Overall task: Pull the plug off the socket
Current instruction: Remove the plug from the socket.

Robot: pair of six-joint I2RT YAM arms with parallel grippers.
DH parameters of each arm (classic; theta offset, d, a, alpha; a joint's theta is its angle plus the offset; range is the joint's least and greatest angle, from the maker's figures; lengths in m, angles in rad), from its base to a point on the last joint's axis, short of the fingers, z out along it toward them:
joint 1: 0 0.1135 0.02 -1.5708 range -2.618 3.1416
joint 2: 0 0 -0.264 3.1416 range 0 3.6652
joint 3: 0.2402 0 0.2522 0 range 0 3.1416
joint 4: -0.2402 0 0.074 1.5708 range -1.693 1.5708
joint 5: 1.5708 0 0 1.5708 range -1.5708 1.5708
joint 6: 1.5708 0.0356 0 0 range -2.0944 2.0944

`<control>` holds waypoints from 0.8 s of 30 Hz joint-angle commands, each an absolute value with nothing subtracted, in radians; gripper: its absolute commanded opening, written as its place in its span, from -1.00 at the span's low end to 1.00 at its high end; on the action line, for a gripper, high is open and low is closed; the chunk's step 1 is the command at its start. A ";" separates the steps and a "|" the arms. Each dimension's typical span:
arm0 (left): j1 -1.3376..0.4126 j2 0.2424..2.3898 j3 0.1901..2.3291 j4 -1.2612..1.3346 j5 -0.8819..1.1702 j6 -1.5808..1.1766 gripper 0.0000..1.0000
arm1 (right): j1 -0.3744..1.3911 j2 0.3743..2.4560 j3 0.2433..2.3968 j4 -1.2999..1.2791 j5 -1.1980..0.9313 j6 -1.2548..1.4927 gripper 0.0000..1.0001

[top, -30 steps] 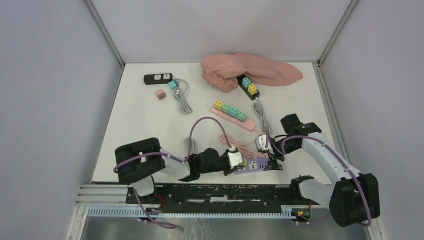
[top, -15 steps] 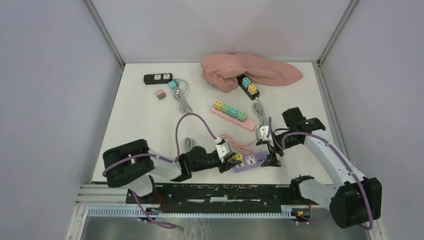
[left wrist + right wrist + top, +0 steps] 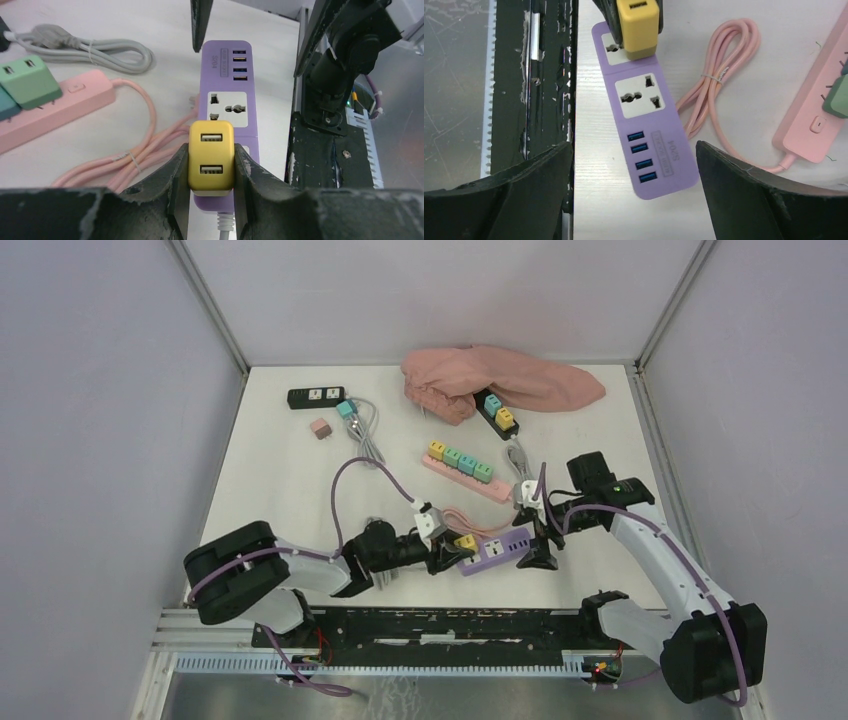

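Observation:
A yellow two-port plug (image 3: 211,160) sits clamped between the fingers of my left gripper (image 3: 211,150), which is shut on it. It is plugged into the end socket of the purple power strip (image 3: 226,75). From the right wrist the plug (image 3: 639,22) sits against the strip (image 3: 646,130), part of that socket showing beside it. My right gripper (image 3: 632,145) is open wide, its fingers either side of the strip's USB end without touching. From above, the plug (image 3: 465,542), strip (image 3: 497,550), left gripper (image 3: 452,548) and right gripper (image 3: 534,533) are near the front edge.
A pink power strip (image 3: 462,468) carrying several coloured plugs lies behind, its coiled pink cable (image 3: 475,525) beside the purple strip. Farther back are two black strips (image 3: 315,396) (image 3: 497,412), a pink cloth (image 3: 500,380), a loose pink plug (image 3: 321,428) and grey cable (image 3: 365,440). A black rail (image 3: 430,625) borders the front.
My right gripper has opened a little further beside the purple strip's end. My left gripper has drawn back to the left with the yellow plug, and the strip has shifted left and turned a little.

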State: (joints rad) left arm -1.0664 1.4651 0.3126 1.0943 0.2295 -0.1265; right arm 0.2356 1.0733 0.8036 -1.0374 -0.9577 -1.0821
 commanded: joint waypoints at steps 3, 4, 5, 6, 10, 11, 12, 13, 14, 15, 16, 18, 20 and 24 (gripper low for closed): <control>-0.953 1.344 0.300 1.165 0.370 -0.190 -0.94 | 0.199 1.046 0.849 -0.904 -1.028 -0.839 0.99; -0.916 1.335 0.296 1.169 0.401 -0.221 -0.94 | 0.165 1.053 0.865 -0.911 -1.090 -0.799 0.99; -0.876 1.329 0.291 1.184 0.434 -0.263 -0.94 | 0.121 1.059 0.884 -0.954 -1.173 -0.816 0.99; -0.831 1.323 0.281 1.209 0.458 -0.315 -0.94 | 0.078 1.064 0.901 -0.999 -1.240 -0.843 0.99; -0.742 1.292 0.262 1.293 0.499 -0.471 -0.94 | -0.021 1.058 0.909 -1.014 -1.304 -0.813 0.99; -0.740 1.286 0.272 1.286 0.491 -0.493 -0.94 | -0.026 1.054 0.901 -0.966 -1.294 -0.750 0.99; -0.741 1.282 0.281 1.282 0.477 -0.516 -0.94 | -0.028 1.050 0.887 -0.913 -1.288 -0.695 0.99; -0.740 1.280 0.289 1.284 0.457 -0.545 -0.94 | -0.028 1.048 0.874 -0.872 -1.290 -0.652 0.99; -0.740 1.279 0.299 1.289 0.429 -0.579 -0.94 | -0.028 1.047 0.861 -0.838 -1.295 -0.616 0.99; -0.740 1.283 0.308 1.301 0.393 -0.622 -0.94 | -0.028 1.048 0.845 -0.795 -1.303 -0.571 0.99; -0.741 1.289 0.319 1.307 0.359 -0.673 -0.94 | -0.025 1.047 0.827 -0.741 -1.302 -0.508 0.99; -0.739 1.305 0.344 1.298 0.242 -0.787 -0.94 | 0.018 1.035 0.771 -0.465 -1.194 -0.257 0.99; -0.739 1.328 0.367 1.296 0.148 -0.878 -0.94 | 0.054 1.041 0.746 -0.334 -1.146 -0.076 0.99; -0.738 1.405 0.409 1.378 0.022 -1.061 -0.94 | 0.137 1.073 0.748 -0.157 -1.143 0.100 0.99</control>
State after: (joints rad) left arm -0.7399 1.3514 0.3321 1.1904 0.2085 -0.7845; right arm 0.0746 1.0664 0.7483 -0.4965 -1.1595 -0.2165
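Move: The yellow plug is already pinched in the left fingers and still sits in the purple strip, which hangs off the table with its middle about 6 cm right, 1 back and 3 below that hand. Under them the pink cable lies some 3 cm ahead, 3 right and 10 down; the pink strip is about 14 cm ahead, 1 right and 9 down. From the open right hand the purple strip's middle is some 6 cm left, 1 back and 4 below. The yellow plug, with the purple strip still on it, is carried by the left hand about 9 cm forward, nearly as far up and some 5 cm left, over towards the pink strip; the left hand keeps its pinch while its fingers tip upwards some 25 degrees and swing counter-clockwise. The right hand, wide open and free of the strip, goes about 6 cm forward and 5 up, turning clockwise. ##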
